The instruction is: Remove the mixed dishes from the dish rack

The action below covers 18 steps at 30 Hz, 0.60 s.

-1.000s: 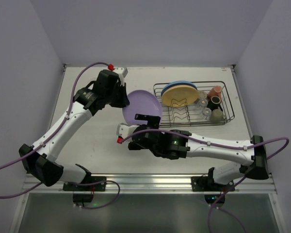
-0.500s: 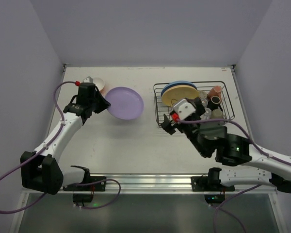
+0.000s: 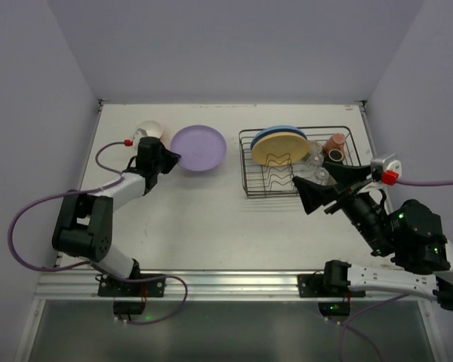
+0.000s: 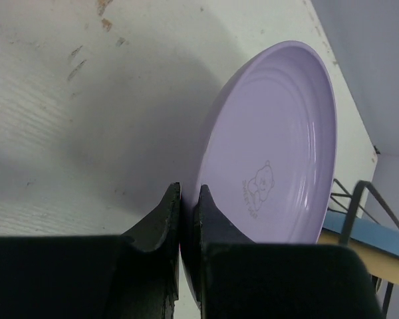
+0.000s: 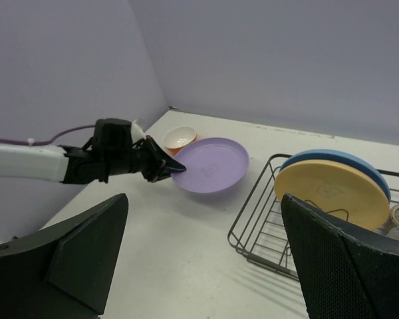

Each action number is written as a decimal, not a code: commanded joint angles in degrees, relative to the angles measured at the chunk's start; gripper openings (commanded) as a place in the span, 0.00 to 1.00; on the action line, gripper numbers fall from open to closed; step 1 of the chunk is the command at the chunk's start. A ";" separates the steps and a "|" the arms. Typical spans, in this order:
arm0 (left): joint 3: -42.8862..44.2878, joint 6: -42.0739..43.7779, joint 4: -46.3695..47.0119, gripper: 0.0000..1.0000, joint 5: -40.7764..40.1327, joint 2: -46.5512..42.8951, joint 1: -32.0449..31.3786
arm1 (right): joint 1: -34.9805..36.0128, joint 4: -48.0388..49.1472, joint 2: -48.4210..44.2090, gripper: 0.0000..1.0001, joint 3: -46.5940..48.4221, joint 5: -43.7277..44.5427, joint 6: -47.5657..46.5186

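Observation:
My left gripper (image 3: 169,160) is shut on the rim of the lilac plate (image 3: 198,148), which lies nearly flat and low at the back left of the table. The rim sits pinched between the fingers (image 4: 188,193), with the plate (image 4: 272,159) stretching away from them. An orange bowl (image 3: 149,131), white inside, stands just behind the gripper. The dish rack (image 3: 246,162) holds an upright tan plate (image 3: 279,148) and a blue plate (image 3: 284,130) behind it. A pink mug (image 3: 334,142) and clear glasses (image 3: 315,158) stand at its right end. My right gripper (image 3: 321,188) hangs open and empty in front of the rack.
From the right wrist I see the left gripper (image 5: 176,167) on the lilac plate (image 5: 211,165), the bowl (image 5: 179,137) and the rack's near corner (image 5: 253,226). White walls close the back and both sides. A metal rail runs along the table's near edge.
The left arm has carried the lilac plate from the table's middle to the back left, down beside the bowl. The right arm has swung from the centre to the rack's front right.

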 commanded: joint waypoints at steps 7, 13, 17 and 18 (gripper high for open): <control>2.80 -2.21 10.50 0.00 -3.28 10.41 0.50 | -0.11 -3.72 1.07 0.99 -0.18 -2.91 5.71; 4.38 -1.85 9.88 0.11 -4.24 14.11 0.58 | -0.02 -4.51 1.16 0.99 -1.94 -3.53 7.12; 6.23 -1.50 6.99 0.25 -4.33 16.32 0.67 | -0.11 -6.51 2.90 0.99 -2.12 0.15 8.87; 6.32 -1.41 6.89 0.39 -4.25 16.49 0.67 | -0.03 -8.27 4.05 0.99 -0.64 1.81 9.92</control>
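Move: The purple plate is already held by its left rim in the left hand, its middle about 8 cm to that hand's right and 4 cm ahead; its place on the table lies roughly 9 cm below, 6 cm ahead and 7 cm right. The orange-white bowl stands some 16 cm ahead and 16 cm left, the dish rack's middle about 46 cm right and 4 cm ahead. From the right hand, the plate lies around 30 cm ahead, 28 cm left and 32 cm below. The purple plate is lowered onto the bare table between bowl and rack: the left hand sinks about 7.5 cm, quickly then easing, with a slight creep forward and the fingers tipping a few degrees further down. Near the bottom its fingers part to about a third open, letting go of the rim. The empty right hand stays wide open, sinking some 4 cm and drifting left. ##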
